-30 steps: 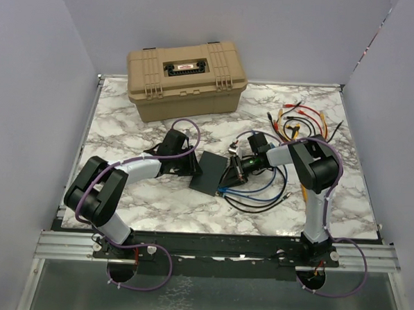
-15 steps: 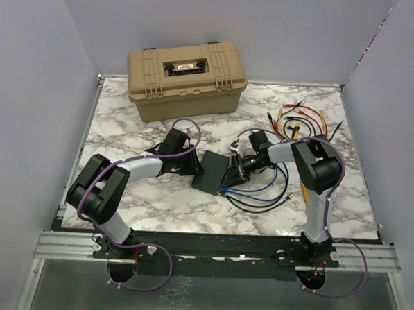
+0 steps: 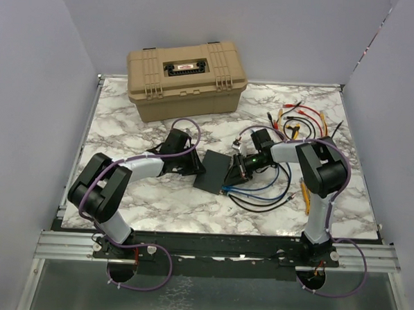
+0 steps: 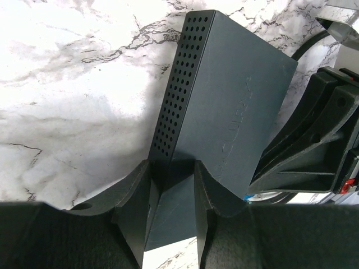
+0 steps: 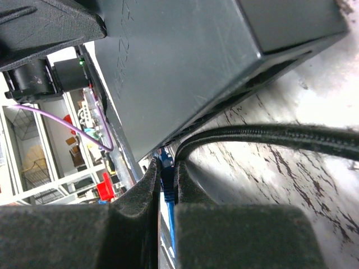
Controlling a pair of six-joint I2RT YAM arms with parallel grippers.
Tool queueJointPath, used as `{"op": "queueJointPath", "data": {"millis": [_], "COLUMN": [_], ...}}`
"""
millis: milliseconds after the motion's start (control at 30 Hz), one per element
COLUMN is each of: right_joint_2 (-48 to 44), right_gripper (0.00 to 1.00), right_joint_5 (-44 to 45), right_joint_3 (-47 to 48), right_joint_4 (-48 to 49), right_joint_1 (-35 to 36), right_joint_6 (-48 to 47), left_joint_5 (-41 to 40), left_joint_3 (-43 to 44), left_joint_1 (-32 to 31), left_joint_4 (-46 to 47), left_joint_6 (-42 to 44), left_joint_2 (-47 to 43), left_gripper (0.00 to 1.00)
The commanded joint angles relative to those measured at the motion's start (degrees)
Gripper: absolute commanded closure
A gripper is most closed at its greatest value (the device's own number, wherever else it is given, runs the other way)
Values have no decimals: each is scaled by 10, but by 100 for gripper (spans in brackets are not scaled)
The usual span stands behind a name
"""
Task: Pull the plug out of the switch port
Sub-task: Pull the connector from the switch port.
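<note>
The switch [image 3: 216,171] is a flat black box lying mid-table; it also fills the left wrist view [image 4: 224,106] and the right wrist view [image 5: 190,61]. My left gripper [image 3: 194,166] [image 4: 171,185] is shut on the switch's left end, one finger on each face. My right gripper [image 3: 238,175] [image 5: 166,171] is shut on the blue plug [image 5: 167,175], right at the switch's port edge. Whether the plug's tip sits inside the port is hidden by the fingers. The plug's blue cable [image 3: 257,187] loops away toward the near right.
A tan toolbox [image 3: 186,77] stands at the back of the table. Loose red, yellow and black cables [image 3: 299,121] lie at the back right. Black cable loops [image 3: 270,203] [image 5: 269,134] lie beside the right gripper.
The switch and both grippers have shifted slightly to the right and away from the arm bases. The right arm's elbow has swung right. Both grips are unchanged.
</note>
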Motion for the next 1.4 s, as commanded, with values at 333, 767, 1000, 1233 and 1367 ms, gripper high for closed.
{"op": "queueJointPath", "data": {"millis": [333, 767, 1000, 1233, 1367], "right_joint_2": [-35, -111, -119, -121, -111], "right_gripper": [100, 60, 54, 54, 56], "right_joint_5": [60, 123, 177, 174, 162], "right_joint_3": [-36, 3, 11, -4, -15], "right_joint_4": [-41, -76, -138, -169, -165], "right_joint_1": [-22, -22, -21, -14, -6], "right_joint_6": [-23, -14, -36, -51, -52], "left_joint_5": [-161, -136, -117, -110, -102], "left_joint_3": [-67, -53, -44, -36, -34], "left_joint_1": [10, 10, 9, 10, 9], "left_joint_4": [-134, -128, -125, -122, -119], "left_joint_6": [23, 44, 49, 53, 54], "left_joint_2": [62, 87, 95, 108, 117], "left_gripper": [100, 100, 100, 100, 100]}}
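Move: My right hand's nearly shut fingers already pinch the blue plug at the switch port, so the plug sits at that hand point; the switch's middle lies about 5 cm ahead and 4 cm left of it. The black cable bends past about 1 cm farther out and 1 cm lower. From my left hand, gripping the switch's left edge, the switch's middle is some 3 cm right and level fore and aft, the plug about 7 cm right and 6 cm back. I draw the pinched blue plug about 2 cm to the right, out of the port, then open my right fingers to nearly half and let go, lifting up and forward some 3 cm before swinging back and farther right while sinking, fingertips tipping down about 15 degrees. My left hand keeps hold of the switch, easing forward along its edge late on. ##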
